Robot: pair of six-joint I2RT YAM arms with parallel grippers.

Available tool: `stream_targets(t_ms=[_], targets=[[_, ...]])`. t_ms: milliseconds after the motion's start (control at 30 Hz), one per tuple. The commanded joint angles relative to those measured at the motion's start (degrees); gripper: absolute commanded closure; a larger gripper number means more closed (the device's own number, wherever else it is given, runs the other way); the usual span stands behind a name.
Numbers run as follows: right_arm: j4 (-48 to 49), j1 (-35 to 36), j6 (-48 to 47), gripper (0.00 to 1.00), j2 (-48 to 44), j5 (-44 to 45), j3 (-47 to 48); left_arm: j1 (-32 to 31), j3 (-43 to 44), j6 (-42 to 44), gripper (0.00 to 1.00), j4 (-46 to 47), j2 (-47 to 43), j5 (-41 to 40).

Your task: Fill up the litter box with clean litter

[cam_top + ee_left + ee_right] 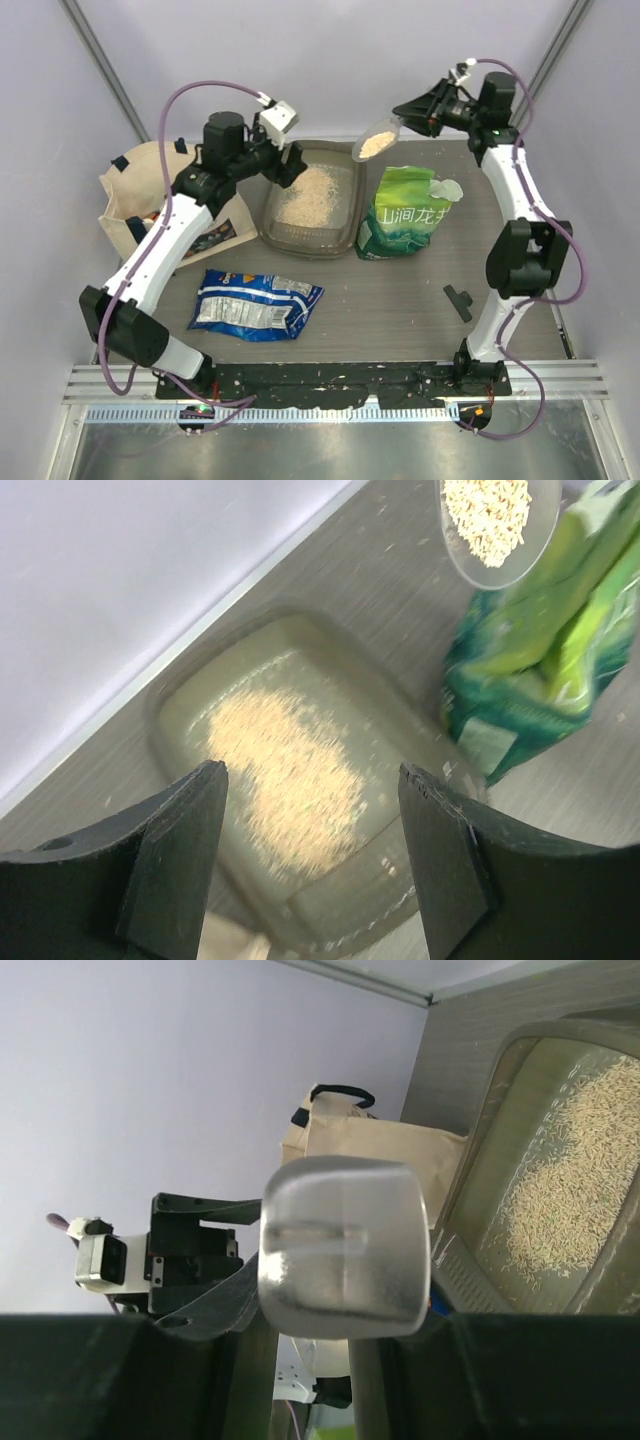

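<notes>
The litter box (pixel 308 238), a smoky translucent tray, sits at the back middle of the table with a patch of clean litter (pixel 305 193) inside. My left gripper (pixel 291 163) hovers over its left rim, open and empty; in the left wrist view the left gripper (pixel 310 850) frames the litter (pixel 285 780) in the tray (pixel 345 915). My right gripper (pixel 412 116) is shut on a clear scoop (pixel 377 140) of tan granules, held above the box's far right corner. In the right wrist view the scoop (pixel 345 1250) faces the litter box (pixel 470 1270).
A green-and-white bag (pixel 405 212) stands just right of the box. A beige tote bag (pixel 140 190) is at the left and a blue crinkly packet (pixel 255 305) lies in front. A small black piece (pixel 460 301) lies near the right arm.
</notes>
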Motion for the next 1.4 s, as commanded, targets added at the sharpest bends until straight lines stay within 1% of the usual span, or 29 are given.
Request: stream_targets(t_ms=[0, 133, 300, 400, 533, 600, 767, 1000, 1233, 1367], targets=[[-2.9, 6.0, -4.5, 0.99, 5.7, 1.1, 9.1, 3.8, -3.8, 4.4, 0.27, -5.1, -5.2, -2.4], [-4.5, 8.8, -8.5, 0.99, 13.3, 1.3, 14.2, 4.2, -7.3, 5.5, 0.27, -6.2, -9.8, -2.7], [-6.0, 10.5, -15.0, 0.99, 19.2, 1.1, 19.1, 4.2, -10.0, 5.3, 0.27, -5.9, -12.6, -3.4], [-9.4, 11.0, -18.9, 0.99, 22.4, 1.3, 23.0, 4.1, -11.5, 5.4, 0.27, -5.0, -13.8, -3.9], [-19.9, 12.1, -28.4, 0.99, 26.9, 2.8, 30.9, 4.3, -12.0, 5.3, 0.27, -4.1, -14.7, -4.1], [-22.6, 12.8, -31.2, 0.99, 28.5, 4.1, 33.6, 4.3, -12.0, 5.2, 0.27, -4.0, -14.8, -4.1], [-27.4, 13.5, -37.6, 0.99, 29.9, 7.6, 34.9, 4.3, -12.6, 4.5, 0.27, -3.3, -15.1, -3.7], [-31.1, 13.7, -43.1, 0.99, 30.2, 12.1, 36.2, 4.3, -13.7, 3.4, 0.26, -1.8, -15.4, -3.0], [-33.2, 14.2, -46.5, 0.99, 29.0, 16.3, 36.6, 4.2, -13.8, 2.3, 0.27, -0.3, -14.7, -1.8], [-33.4, 14.8, -48.1, 0.99, 29.4, 19.8, 39.3, 4.3, -13.6, 1.6, 0.27, 0.4, -14.2, -0.5]])
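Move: The right hand already holds the loaded scoop. The middle of the litter box is about 7 cm ahead of it, some 21 cm to its left and 34 cm below. The green litter bag stands about 4 cm to the hand's right, 3 cm back and 27 cm lower; the blue bag lies roughly 21 cm back and 36 cm left. From the empty left hand, the box's middle is some 13 cm ahead, 7 cm right and 31 cm down. Swing the right hand left and forward over the right side of the litter box while sinking, then keep lowering, about 18 cm in all, and tip the wrist some 30 degrees so the scoop's lip points down and the litter runs out. Keep the grip on the scoop. Meanwhile draw the open left gripper about 8 cm left and back, slightly down, then hold it there. ##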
